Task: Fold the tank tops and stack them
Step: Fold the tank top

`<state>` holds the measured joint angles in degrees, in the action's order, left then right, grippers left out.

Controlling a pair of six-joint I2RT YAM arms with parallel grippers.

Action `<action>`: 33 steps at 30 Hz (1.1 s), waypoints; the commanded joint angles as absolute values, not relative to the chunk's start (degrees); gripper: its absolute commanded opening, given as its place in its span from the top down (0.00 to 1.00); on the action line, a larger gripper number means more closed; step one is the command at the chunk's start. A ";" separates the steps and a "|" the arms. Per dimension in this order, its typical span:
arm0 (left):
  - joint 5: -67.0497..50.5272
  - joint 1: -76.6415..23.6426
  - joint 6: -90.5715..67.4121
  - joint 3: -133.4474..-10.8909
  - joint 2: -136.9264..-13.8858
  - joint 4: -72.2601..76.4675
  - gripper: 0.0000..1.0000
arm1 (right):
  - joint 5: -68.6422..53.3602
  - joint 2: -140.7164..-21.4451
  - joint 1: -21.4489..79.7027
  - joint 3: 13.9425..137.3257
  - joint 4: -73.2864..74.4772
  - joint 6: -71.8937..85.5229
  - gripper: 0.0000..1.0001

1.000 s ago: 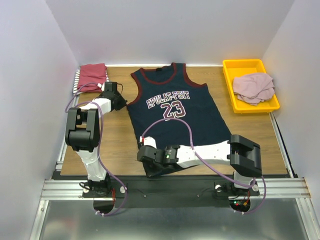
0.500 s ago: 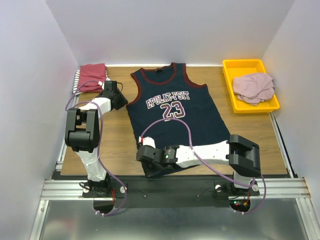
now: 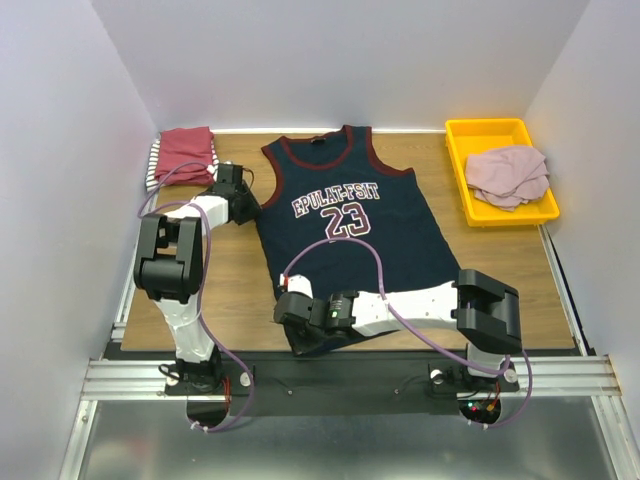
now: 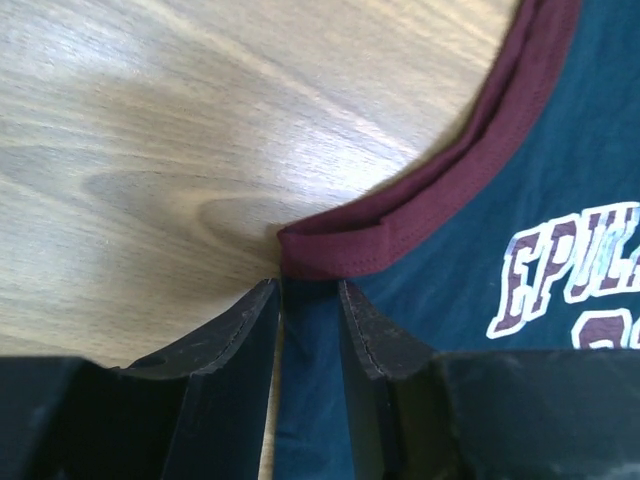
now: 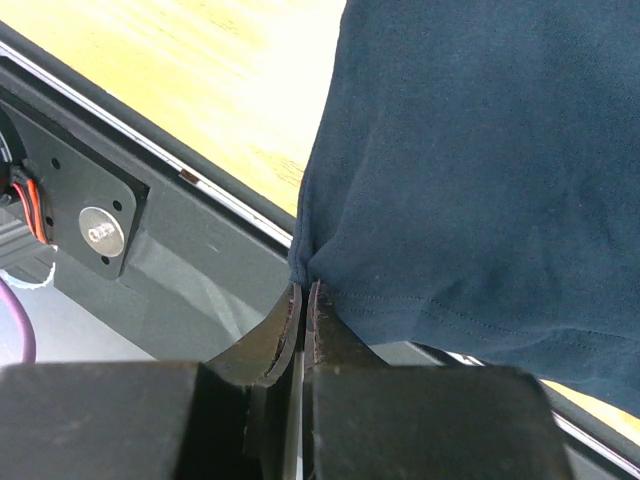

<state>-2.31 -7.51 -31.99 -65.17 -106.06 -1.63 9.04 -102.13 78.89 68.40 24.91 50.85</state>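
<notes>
The navy jersey (image 3: pixel 350 230) with maroon trim and a white-outlined maroon 23 lies flat mid-table. My left gripper (image 3: pixel 249 208) is open at its left armhole. In the left wrist view the left gripper (image 4: pixel 308 285) straddles the jersey's (image 4: pixel 560 180) side edge just below the maroon trim corner (image 4: pixel 335 245). My right gripper (image 3: pixel 298 340) is shut on the jersey's bottom-left hem corner at the table's near edge. In the right wrist view the right gripper (image 5: pixel 303 288) pinches the navy cloth (image 5: pixel 480 150). A dark-red top (image 3: pixel 186 152) lies folded on a striped one (image 3: pixel 153 166) at the back left.
A yellow tray (image 3: pixel 470 130) at the back right holds a crumpled dusty-pink top (image 3: pixel 508 175). Bare wood (image 3: pixel 225 280) lies between the left arm and the jersey. The black mounting rail (image 5: pixel 150 220) runs just below the table's near edge.
My left gripper has opened at the jersey's left armhole. The right gripper holds the hem corner as before.
</notes>
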 commanded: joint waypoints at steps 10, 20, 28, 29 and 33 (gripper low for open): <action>4.74 -9.23 -31.02 -69.52 -109.77 -5.89 0.75 | 10.55 -99.58 79.63 66.97 22.50 51.77 1.00; 6.33 -9.23 -32.08 -69.70 -109.60 -5.63 1.00 | 10.46 -99.49 79.63 66.71 21.97 52.21 1.00; 6.94 -9.32 -33.57 -69.08 -106.88 -4.66 1.00 | 10.11 -99.14 79.63 66.27 21.89 52.38 1.00; 6.94 -9.23 -33.84 -69.08 -106.53 -4.48 1.00 | 10.11 -99.14 79.72 66.18 21.97 52.47 1.00; 7.99 -9.23 -34.36 -69.43 -105.47 -4.66 1.00 | 9.76 -99.32 79.63 66.53 21.88 52.38 1.00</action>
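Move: The tank top's left armpit corner, where the maroon trim ends, lies about 1 cm ahead of the left hand's open fingers and 1 cm below. From this hand the near shoulder strap is some 15 cm ahead and 4 cm right, the lettering 4 cm ahead and 22 cm right, the red folded cloth 14 cm ahead and 17 cm left. From the right hand, the armpit corner lies about 39 cm ahead and 10 cm left. The armpit corner of the tank top is pinched between the left fingertips: the hand sinks about 1 cm onto it, easing slightly forward with a tilt of roughly 5 degrees, then stays low while the half-open fingers shut completely. The right hand keeps its closed grip on the hem's near corner and holds its place. ##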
